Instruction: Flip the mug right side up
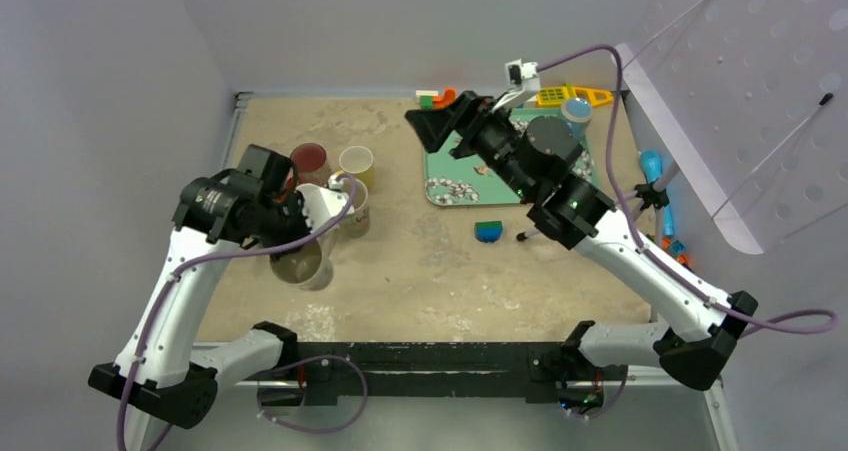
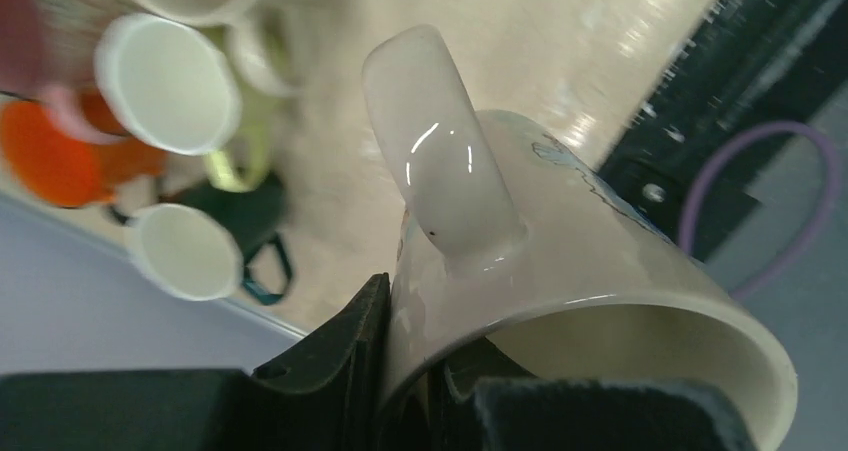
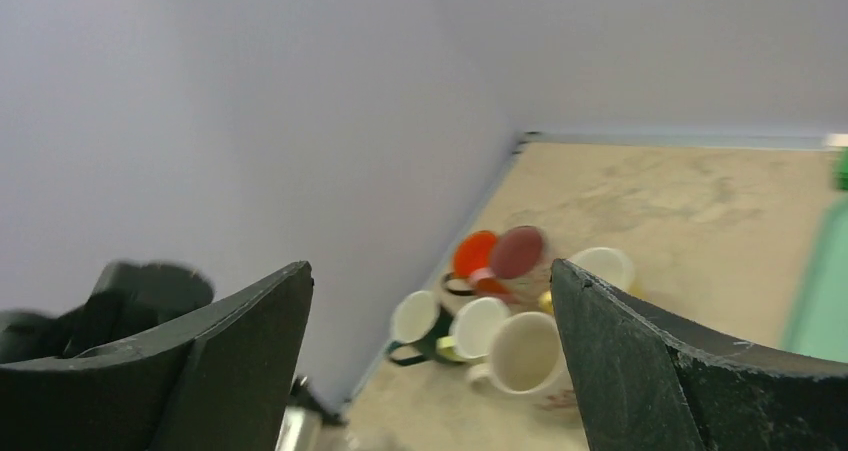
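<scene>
The mug (image 1: 301, 263) is cream with a faint print, and it is held tilted in the air above the left of the table with its mouth showing from above. My left gripper (image 1: 297, 229) is shut on its rim. In the left wrist view one finger (image 2: 345, 356) presses the outside of the mug (image 2: 560, 261) and the other sits inside the mouth; the handle (image 2: 440, 161) points toward the camera. My right gripper (image 1: 441, 121) hangs raised over the back middle, far from the mug. Its jaws (image 3: 430, 271) stand wide open with nothing between them.
A cluster of other mugs stands behind the held one: a maroon mug (image 1: 308, 158), a yellow mug (image 1: 356, 161) and a cream mug (image 1: 355, 209). A green tray (image 1: 455, 186) lies at the back right, a blue-green block (image 1: 488, 231) sits mid-table, and toys line the right edge.
</scene>
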Action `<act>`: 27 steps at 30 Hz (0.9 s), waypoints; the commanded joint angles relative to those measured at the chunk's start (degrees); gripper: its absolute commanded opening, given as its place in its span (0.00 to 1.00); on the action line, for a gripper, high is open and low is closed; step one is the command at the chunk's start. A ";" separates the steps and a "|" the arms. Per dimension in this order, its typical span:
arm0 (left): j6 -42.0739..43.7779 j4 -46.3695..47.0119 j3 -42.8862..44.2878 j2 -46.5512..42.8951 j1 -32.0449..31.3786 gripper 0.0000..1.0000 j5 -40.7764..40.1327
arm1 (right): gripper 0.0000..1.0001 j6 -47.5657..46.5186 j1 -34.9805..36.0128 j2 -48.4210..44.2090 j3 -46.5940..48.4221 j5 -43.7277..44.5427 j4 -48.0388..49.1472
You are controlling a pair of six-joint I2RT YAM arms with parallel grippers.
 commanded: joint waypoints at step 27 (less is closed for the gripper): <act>7.54 28.22 -32.03 12.01 22.80 0.00 7.41 | 0.89 -11.11 -29.97 34.60 8.72 36.12 -10.01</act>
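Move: The left gripper still holds the mug by its wall; its spot on the bare table lies some 26 cm below, about 1 cm back and 3 cm left. The tan mug stands about 15 cm ahead and 8 cm right, the lime mug 15 cm ahead and 2 cm left, the green mug 12 cm ahead and 11 cm left. From the empty right gripper, the blue mug is roughly 27 cm ahead, 31 cm right and 42 cm down. Bring the left gripper down about 18 cm, swinging briefly back and then forward again while drifting left, and tilt it until the fingers point straight down, grip kept, to set the mug base-down in front of the other mugs. Meanwhile send the right gripper down, forward and right towards the blue mug on the tray, turning it clockwise and tipping it downward, fingers staying wide open. ##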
